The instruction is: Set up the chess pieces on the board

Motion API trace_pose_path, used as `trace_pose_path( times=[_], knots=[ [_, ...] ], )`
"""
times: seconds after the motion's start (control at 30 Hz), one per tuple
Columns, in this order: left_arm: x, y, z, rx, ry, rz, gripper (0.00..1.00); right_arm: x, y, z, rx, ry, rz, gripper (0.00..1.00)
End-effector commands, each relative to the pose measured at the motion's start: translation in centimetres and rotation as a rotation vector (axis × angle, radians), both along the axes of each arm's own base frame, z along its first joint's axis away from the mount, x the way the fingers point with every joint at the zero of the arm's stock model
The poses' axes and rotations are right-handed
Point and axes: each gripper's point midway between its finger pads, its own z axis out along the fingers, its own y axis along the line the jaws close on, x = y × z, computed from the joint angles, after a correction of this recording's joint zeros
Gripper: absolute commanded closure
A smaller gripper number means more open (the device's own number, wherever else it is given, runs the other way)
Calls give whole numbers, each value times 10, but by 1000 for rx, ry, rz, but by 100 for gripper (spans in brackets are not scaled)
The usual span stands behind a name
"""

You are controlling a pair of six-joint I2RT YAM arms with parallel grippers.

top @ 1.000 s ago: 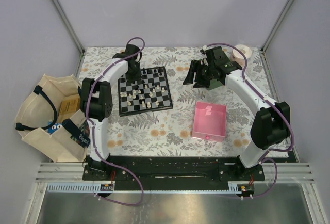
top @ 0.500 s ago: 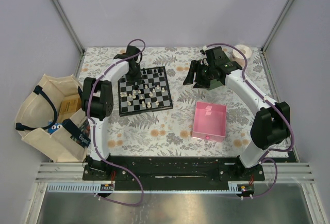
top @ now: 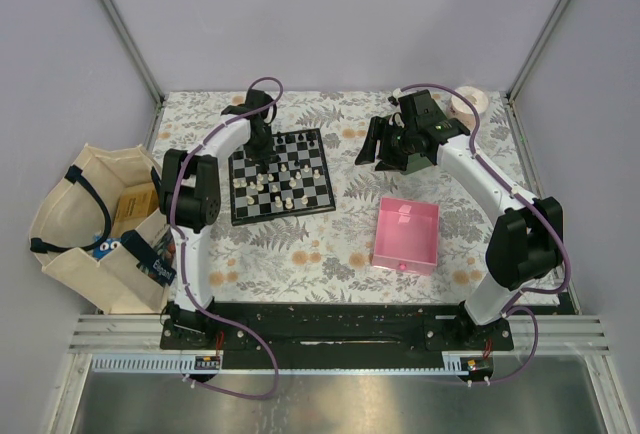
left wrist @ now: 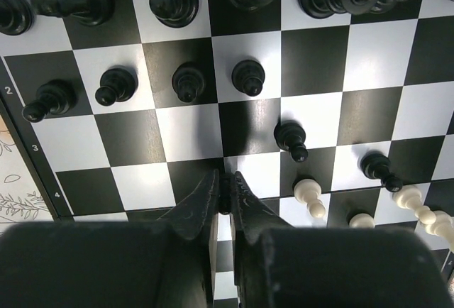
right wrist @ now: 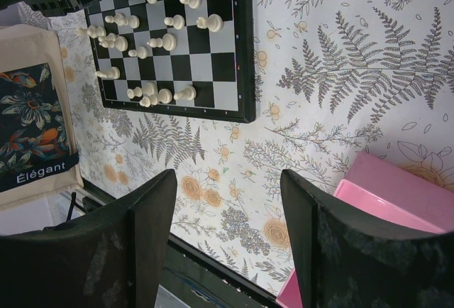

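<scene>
The board (top: 281,176) lies left of centre on the floral table. Black chess pieces (left wrist: 188,81) stand along its far rows and cream-white pieces (left wrist: 308,193) nearer the front. My left gripper (top: 263,144) is low over the board's far left part. In the left wrist view it (left wrist: 225,184) is shut on a small black piece pinched between the fingertips, above a white square. My right gripper (top: 375,149) hangs open and empty above the table, right of the board. Its wrist view shows the board (right wrist: 245,52) with white pieces (right wrist: 149,95).
A pink tray (top: 406,235) sits at front right, also in the right wrist view (right wrist: 397,194). A cream cloth bag (top: 85,224) lies off the table's left edge. A white roll (top: 468,102) sits at the far right corner. Walls enclose the table.
My left gripper has lowered slightly toward the board. The right arm has not moved.
</scene>
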Motion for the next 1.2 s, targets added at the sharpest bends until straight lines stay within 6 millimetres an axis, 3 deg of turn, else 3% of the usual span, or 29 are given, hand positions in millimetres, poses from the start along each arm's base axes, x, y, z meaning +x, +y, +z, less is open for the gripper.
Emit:
trace_pose_path(
  times=[0.0,0.3,0.63,0.87,1.17],
  knots=[
    [14,-2,22,-6,-66,-3,93,0,0,17,20,-41,13,31],
    [21,-4,50,-17,-125,-13,96,1,0,18,22,-43,14,31],
    [50,-20,78,-77,-208,-33,96,0,-1,20,17,-51,11,31],
    [66,-30,70,-96,-217,-43,96,0,-2,20,12,-49,11,31],
    [69,-35,53,-70,-207,-42,96,0,-2,18,7,-44,9,31]
  ],
)
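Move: The left hand has a black pawn pinched on the board; the empty square it is taken to, in the second row in front of the black royal piece, lies some 7 cm ahead, 3 cm to the right and 2 cm lower. On that row a placed black pawn stands about 6 cm straight ahead of the hand, the royal piece 10 cm ahead and 3 cm right, a loose black pawn 3 cm ahead and 3 cm right. From the right hand the square is roughly 15 cm ahead, 24 cm left and 16 cm below. Still pinching the black pawn between its fingertips, the left hand lifts it clear of the board by about 7 cm, swinging forward over the squares and a little right towards the gap in the black pawn row as it rises. Some 6 cm farther out it stops advancing and sinks about 3 cm, fingers kept shut and tipped slightly more outward. ##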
